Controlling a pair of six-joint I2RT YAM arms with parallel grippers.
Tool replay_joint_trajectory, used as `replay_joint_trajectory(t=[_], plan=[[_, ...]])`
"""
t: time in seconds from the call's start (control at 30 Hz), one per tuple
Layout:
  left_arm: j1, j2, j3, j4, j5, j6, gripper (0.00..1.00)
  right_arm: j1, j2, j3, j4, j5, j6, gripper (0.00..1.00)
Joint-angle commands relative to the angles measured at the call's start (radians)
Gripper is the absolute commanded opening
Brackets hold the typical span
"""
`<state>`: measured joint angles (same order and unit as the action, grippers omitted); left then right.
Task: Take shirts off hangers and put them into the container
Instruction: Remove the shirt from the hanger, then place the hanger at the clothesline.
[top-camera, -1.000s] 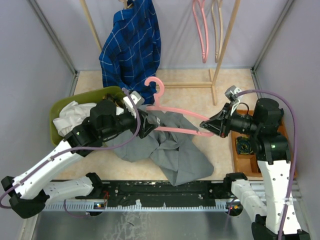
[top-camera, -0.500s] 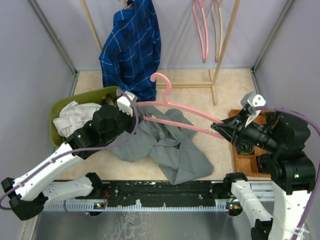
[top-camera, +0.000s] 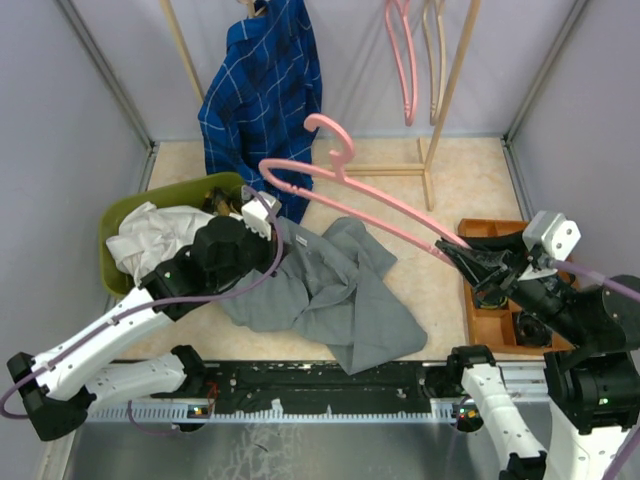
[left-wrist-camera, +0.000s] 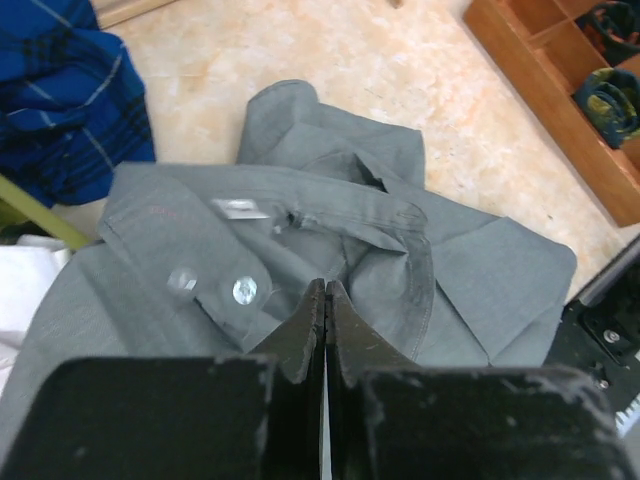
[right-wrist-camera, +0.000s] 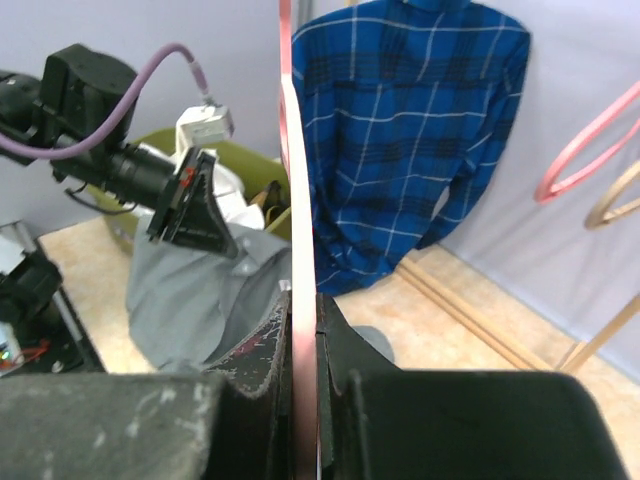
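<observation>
The grey shirt (top-camera: 330, 290) lies crumpled on the floor, off its hanger. My left gripper (top-camera: 272, 228) is shut, its tips (left-wrist-camera: 325, 288) in the air well above the shirt; no cloth shows between them. My right gripper (top-camera: 462, 250) is shut on one end of a pink hanger (top-camera: 370, 200), held slanting in the air above the shirt; the bar (right-wrist-camera: 297, 180) runs between the jaws. The blue checked shirt (top-camera: 265, 90) hangs on the rack. The olive-green container (top-camera: 118, 215) at the left holds the white shirt (top-camera: 150, 232).
A wooden rack (top-camera: 450, 100) stands at the back with a pink hanger (top-camera: 402, 60) and a wood-coloured one (top-camera: 437, 50) on it. An orange tray (top-camera: 488, 322) of black parts sits by the right arm. Grey walls close in on both sides.
The right arm pulled the pink hanger up and to the right, clear of the grey shirt. The left gripper went from open to shut in the air above the shirt.
</observation>
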<state>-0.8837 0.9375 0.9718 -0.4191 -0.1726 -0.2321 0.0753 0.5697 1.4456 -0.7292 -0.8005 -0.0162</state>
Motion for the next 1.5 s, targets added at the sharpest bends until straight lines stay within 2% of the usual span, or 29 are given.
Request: replay_joint_trajectory(t=[0.0, 0.2, 0.27, 0.37, 0.47, 0.7, 0.83, 0.9, 1.0, 1.13, 1.23, 1.33, 1.47], plan=[[-0.003, 0.021, -0.009, 0.069, 0.131, -0.004, 0.0, -0.003, -0.026, -0.052, 0.184, 0.135, 0.058, 0.0], [-0.003, 0.064, -0.008, 0.107, 0.309, 0.005, 0.04, -0.003, -0.006, -0.109, 0.292, 0.158, 0.154, 0.0], [-0.003, 0.086, 0.008, 0.12, 0.379, 0.002, 0.1, -0.004, 0.01, -0.118, 0.336, 0.204, 0.193, 0.0], [-0.004, 0.11, 0.043, 0.131, 0.436, -0.002, 0.3, -0.003, 0.042, -0.115, 0.358, 0.357, 0.209, 0.0], [-0.003, 0.103, 0.056, 0.131, 0.397, -0.01, 0.45, -0.004, 0.092, -0.103, 0.375, 0.383, 0.22, 0.0], [-0.004, -0.011, -0.005, 0.155, 0.224, -0.046, 0.71, -0.003, 0.209, -0.025, 0.359, 0.45, 0.226, 0.0], [-0.003, -0.05, -0.027, 0.155, 0.181, -0.067, 0.82, -0.002, 0.283, 0.045, 0.356, 0.486, 0.233, 0.0], [-0.003, -0.054, -0.026, 0.152, 0.173, -0.071, 0.85, 0.004, 0.316, 0.075, 0.367, 0.484, 0.234, 0.0], [-0.003, -0.051, -0.022, 0.149, 0.167, -0.082, 0.86, 0.07, 0.367, 0.117, 0.376, 0.578, 0.198, 0.0], [-0.003, -0.04, -0.02, 0.151, 0.172, -0.086, 0.86, 0.32, 0.463, 0.187, 0.366, 0.839, 0.075, 0.0], [-0.003, -0.036, -0.01, 0.137, 0.173, -0.087, 0.87, 0.453, 0.537, 0.241, 0.371, 1.02, 0.019, 0.0], [-0.004, -0.041, -0.002, 0.118, 0.168, -0.085, 0.89, 0.519, 0.604, 0.282, 0.403, 1.165, -0.021, 0.0], [-0.003, -0.045, 0.001, 0.089, 0.159, -0.083, 0.92, 0.551, 0.666, 0.33, 0.449, 1.277, -0.041, 0.0]])
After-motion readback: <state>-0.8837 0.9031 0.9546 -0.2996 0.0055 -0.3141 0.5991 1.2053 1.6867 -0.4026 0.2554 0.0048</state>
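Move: The right hand holds the pink hanger by one end, and the hook reaches out ahead and to the left. The empty pink hanger already on the rack is roughly 34 cm ahead of this hand and 5 cm left at about its height. The beige hanger is some 5 cm right of that one, and the blue plaid shirt about 25 cm left of it. The gray shirt's middle is some 7 cm right of the left hand, 2 cm back and 16 cm below; the green container is about 28 cm left of that hand, 10 cm ahead and 18 cm below. Still pinching the bare pink hanger by its end, the right hand carries it forward about 22 cm towards the rack, easing right at first and then swinging back left near the end, while turning some 30 degrees clockwise. Over the gray shirt the left hand dips right and back, opening its fingers wide, then rises about 5 cm and comes partly back left. ##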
